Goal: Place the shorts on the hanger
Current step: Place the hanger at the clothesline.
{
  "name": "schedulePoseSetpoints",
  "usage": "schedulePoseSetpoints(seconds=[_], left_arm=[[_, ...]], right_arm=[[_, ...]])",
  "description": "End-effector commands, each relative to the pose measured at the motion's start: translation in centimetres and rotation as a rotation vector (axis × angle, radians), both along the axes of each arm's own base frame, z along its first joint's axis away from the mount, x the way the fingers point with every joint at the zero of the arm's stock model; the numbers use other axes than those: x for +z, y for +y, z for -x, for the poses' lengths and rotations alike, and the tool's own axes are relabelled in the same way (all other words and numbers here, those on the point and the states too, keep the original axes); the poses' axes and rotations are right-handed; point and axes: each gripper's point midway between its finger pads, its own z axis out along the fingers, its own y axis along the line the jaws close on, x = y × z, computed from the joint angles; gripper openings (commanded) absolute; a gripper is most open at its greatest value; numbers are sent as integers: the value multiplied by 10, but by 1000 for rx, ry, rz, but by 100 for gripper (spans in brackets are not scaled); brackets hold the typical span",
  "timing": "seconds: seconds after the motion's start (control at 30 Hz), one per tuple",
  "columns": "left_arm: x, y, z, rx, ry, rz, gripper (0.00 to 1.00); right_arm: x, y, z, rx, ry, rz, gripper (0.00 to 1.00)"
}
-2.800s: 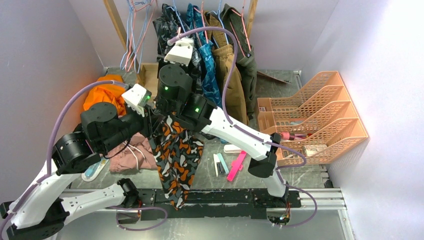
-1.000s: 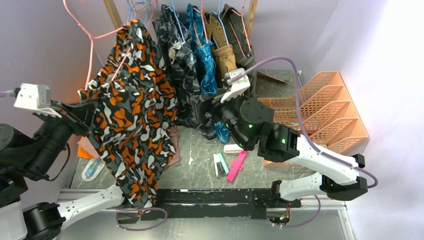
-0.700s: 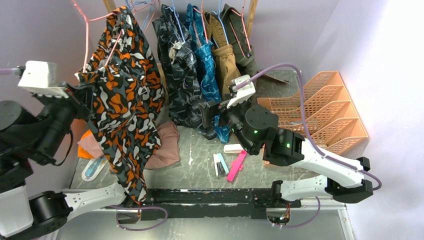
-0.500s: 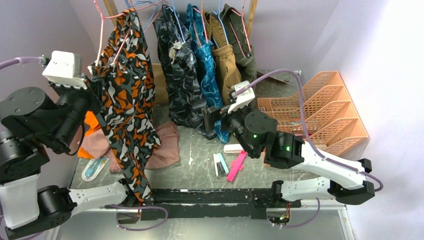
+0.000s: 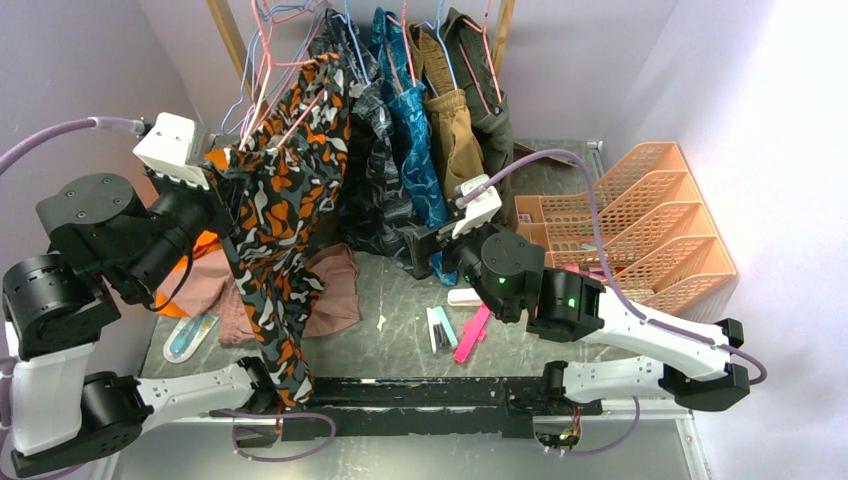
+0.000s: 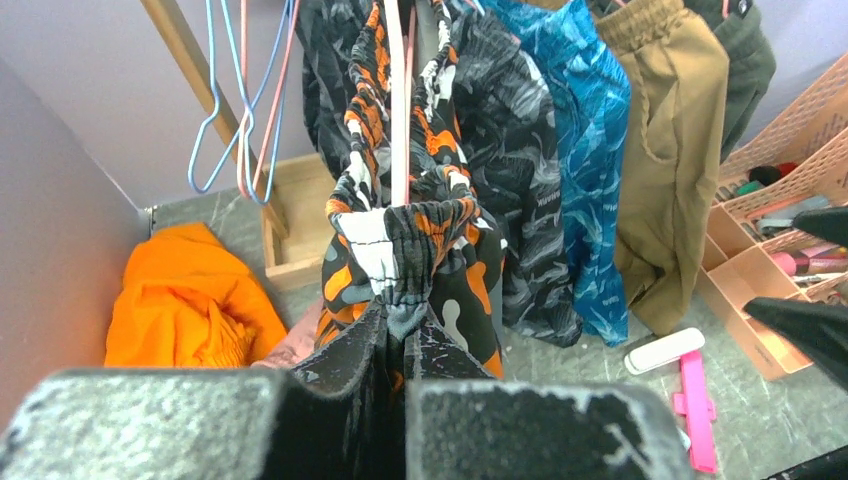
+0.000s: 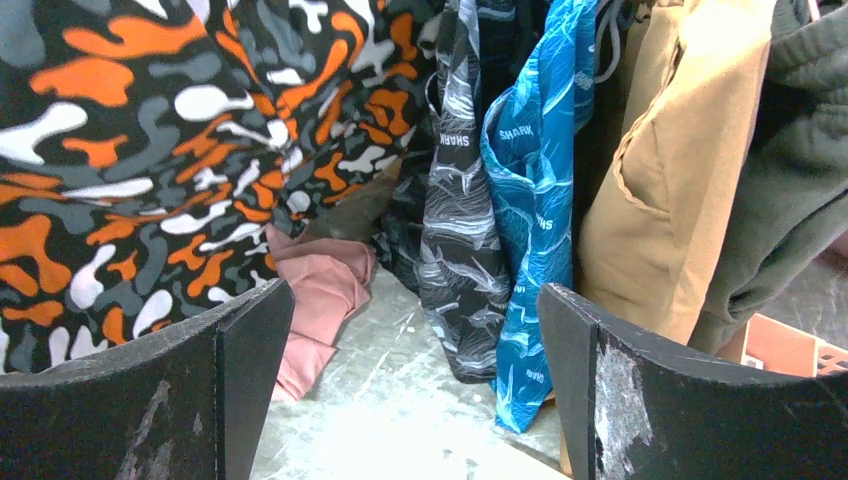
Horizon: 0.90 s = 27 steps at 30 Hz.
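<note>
The orange, black, white and grey camouflage shorts (image 5: 285, 210) hang draped over the pink hanger (image 5: 305, 108), whose hook rises to the top edge of the top view beside the wooden post. My left gripper (image 5: 222, 170) is shut on the gathered elastic waistband of the shorts (image 6: 400, 230), pinching it at the fingertips (image 6: 408, 318). The hanger wire (image 6: 398, 120) runs straight up behind the waistband. To the right, well above the table, my right gripper (image 5: 425, 250) stands open. Table, pink cloth and the lower ends of hanging garments show between its fingers (image 7: 415, 380), with the shorts (image 7: 130, 170) off to its left.
A dark camo garment (image 5: 375, 150), a blue one (image 5: 418, 130), a tan one (image 5: 455, 120) and a dark green one (image 5: 490, 100) hang at the back. Light-blue hangers (image 6: 225, 100), an orange cloth (image 6: 185, 310), pink shorts (image 5: 325, 290), an orange file rack (image 5: 640, 230) and small items (image 5: 470, 330) surround them.
My left arm has swung the shorts on the hanger leftward, then partly back rightward, close to the hanging garments. The right arm has shifted slightly, jaws now open.
</note>
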Motion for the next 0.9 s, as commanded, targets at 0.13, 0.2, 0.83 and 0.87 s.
schedulePoseSetpoints(seconds=[0.13,0.2,0.83,0.87], left_arm=[[-4,8,-21,140,-36,-15,7],[-4,5,-34,190,-38,-74,7],[-42,8,-117,292,60,-62,7],[-42,7,-120,287,57,-50,7]], right_arm=[[9,-12,3,-4,-6,-38,96],[10,-14,3,-6,0,-46,96],[15,-44,13,-5,17,-85,96],[15,-45,14,-5,17,-88,95]])
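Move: The left hand, shut on the waistband at the hanger's near corner, is taking it to the clothesline, out of sight some 26 cm ahead, straight on and about 14 cm higher. The empty hangers hang roughly 20 cm ahead and 5 cm left, near hand height; the black pants' middle is about 18 cm ahead, 10 cm right and 25 cm lower. From the empty right hand, that spot lies some 26 cm ahead, 20 cm left and 26 cm up. Forward, about 11 cm, the left hand takes the loaded hanger in towards the clothesline, first dipping a little, then pushing in and sinking to some 6 cm lower. It veers slightly right before swinging back left, turning about 20 degrees counter-clockwise with its left side rising, and keeps its pinch. The open right hand draws roughly 4 cm right, rising slightly, away from the shorts. ##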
